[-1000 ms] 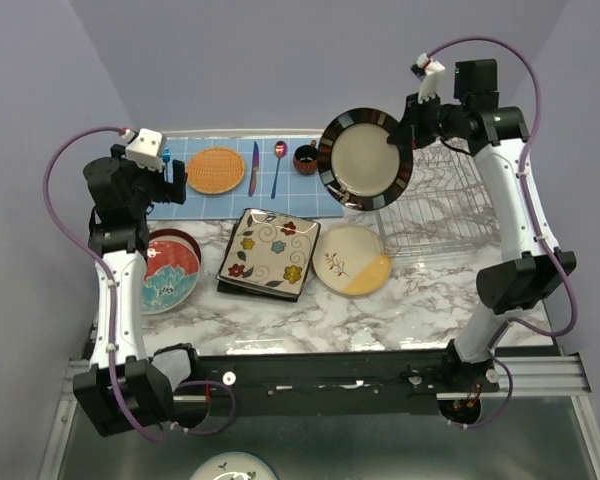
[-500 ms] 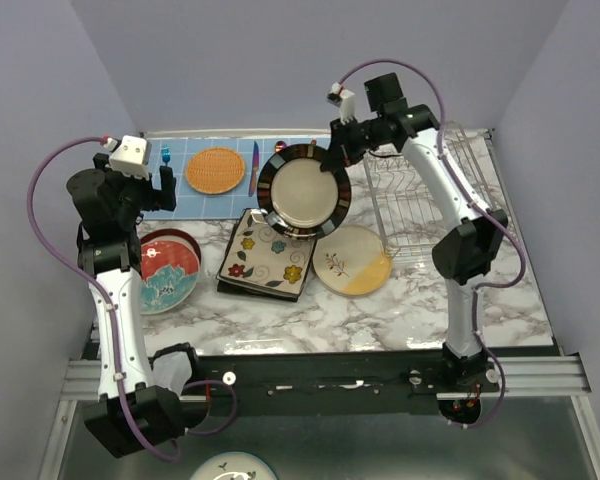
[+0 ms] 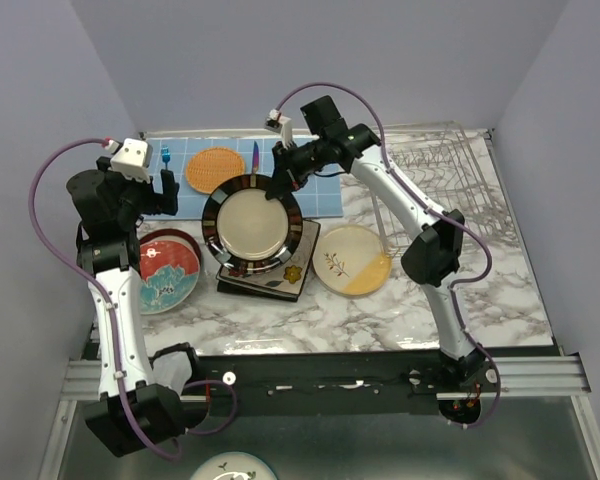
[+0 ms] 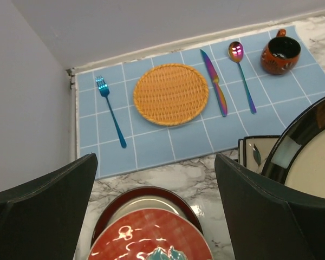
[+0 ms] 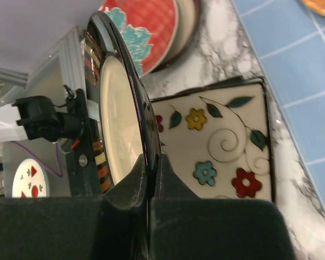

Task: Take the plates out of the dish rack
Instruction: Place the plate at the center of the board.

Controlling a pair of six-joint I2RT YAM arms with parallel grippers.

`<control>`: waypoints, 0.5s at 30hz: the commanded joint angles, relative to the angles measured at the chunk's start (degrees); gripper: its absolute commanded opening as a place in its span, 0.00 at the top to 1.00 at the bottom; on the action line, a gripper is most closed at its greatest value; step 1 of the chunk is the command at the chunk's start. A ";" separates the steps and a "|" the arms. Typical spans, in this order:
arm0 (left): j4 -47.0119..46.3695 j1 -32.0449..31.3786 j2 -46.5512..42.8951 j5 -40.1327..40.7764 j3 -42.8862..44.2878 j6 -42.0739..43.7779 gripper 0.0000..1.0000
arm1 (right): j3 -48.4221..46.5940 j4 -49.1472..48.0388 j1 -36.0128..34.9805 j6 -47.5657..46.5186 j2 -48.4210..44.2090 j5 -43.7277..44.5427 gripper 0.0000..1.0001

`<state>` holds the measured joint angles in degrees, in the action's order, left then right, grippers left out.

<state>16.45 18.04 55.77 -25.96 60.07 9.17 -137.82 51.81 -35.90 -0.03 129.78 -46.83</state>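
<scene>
A round plate [image 3: 252,222] with a black striped rim and cream centre hangs tilted over the stack of square flowered plates [image 3: 283,279]. My right gripper [image 3: 276,185] is shut on its far rim. In the right wrist view the fingers [image 5: 124,187] pinch the rim edge-on, with the plate [image 5: 119,124] above the flowered square plate [image 5: 222,146]. My left gripper [image 3: 168,192] stands open and empty above a red and teal plate [image 3: 165,270], which shows low down between the fingers [image 4: 151,238]. A cream and yellow plate [image 3: 352,260] lies on the marble. The silver dish rack [image 3: 450,190] stands at the back right.
A blue placemat [image 4: 151,146] at the back left carries an orange woven mat [image 4: 171,93], a fork [image 4: 111,111], a knife [image 4: 214,81], a spoon [image 4: 241,70] and a dark-red cup [image 4: 280,54]. Walls close in the back and left.
My right arm has swung left from over the dish rack, carrying the striped plate down over the square flowered plates. The left arm has barely shifted.
</scene>
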 commanded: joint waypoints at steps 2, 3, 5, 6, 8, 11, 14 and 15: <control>6.31 1.46 4.08 -11.46 -1.71 1.20 0.02 | 2.02 -8.04 -1.10 2.15 -1.89 -7.50 0.99; 7.53 3.56 4.78 -14.27 -1.54 1.64 0.02 | 3.86 -8.04 -1.10 0.66 -2.33 -7.05 0.99; 9.64 5.76 7.58 -23.90 0.21 2.69 0.02 | 5.19 -8.04 -1.10 -1.01 -3.74 -6.00 0.99; 13.05 7.86 8.82 -26.84 1.26 4.96 0.02 | 5.98 -8.04 -1.10 -1.80 -4.00 -5.73 0.99; 15.27 9.63 11.19 -30.71 3.81 6.12 0.02 | 7.65 -7.87 -1.10 -2.60 -4.62 -4.68 0.99; 18.79 11.05 11.82 -31.17 6.10 9.81 0.03 | 9.14 -7.86 -1.10 -4.01 -5.06 -2.92 0.99; 25.90 11.31 12.34 -32.22 7.69 15.52 0.04 | 9.59 -9.26 -1.10 -4.10 -5.15 -1.34 0.99; 28.70 11.57 12.35 -32.75 7.34 16.49 0.04 | 9.41 -9.62 -1.10 -3.92 -5.06 -0.55 0.99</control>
<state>33.76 28.88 68.75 -51.37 64.47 17.45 -127.61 46.92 -37.06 -4.36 129.54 -46.52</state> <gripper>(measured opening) 0.957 0.057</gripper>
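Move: The right hand grips the dark-rimmed round plate by its rim. The stack of square plates it is bound for lies about 9 cm back, 4 cm left and some 17 cm below. The cream-and-yellow plate is roughly 18 cm right and 8 cm back of the hand. The red flower plate is about 31 cm left and 11 cm back. From the left hand, the stack is some 20 cm right, 6 cm back and 25 cm below. Downward, after a brief drift of a centimetre or so left and back: the right hand lowers the held plate about 5 cm towards the stack of square plates, fingers still shut on its rim and wrist nearly unturned. The left hand, empty and open, sinks some 7 cm above the red flower plate, tipping down and turning clockwise about 15 degrees each. ##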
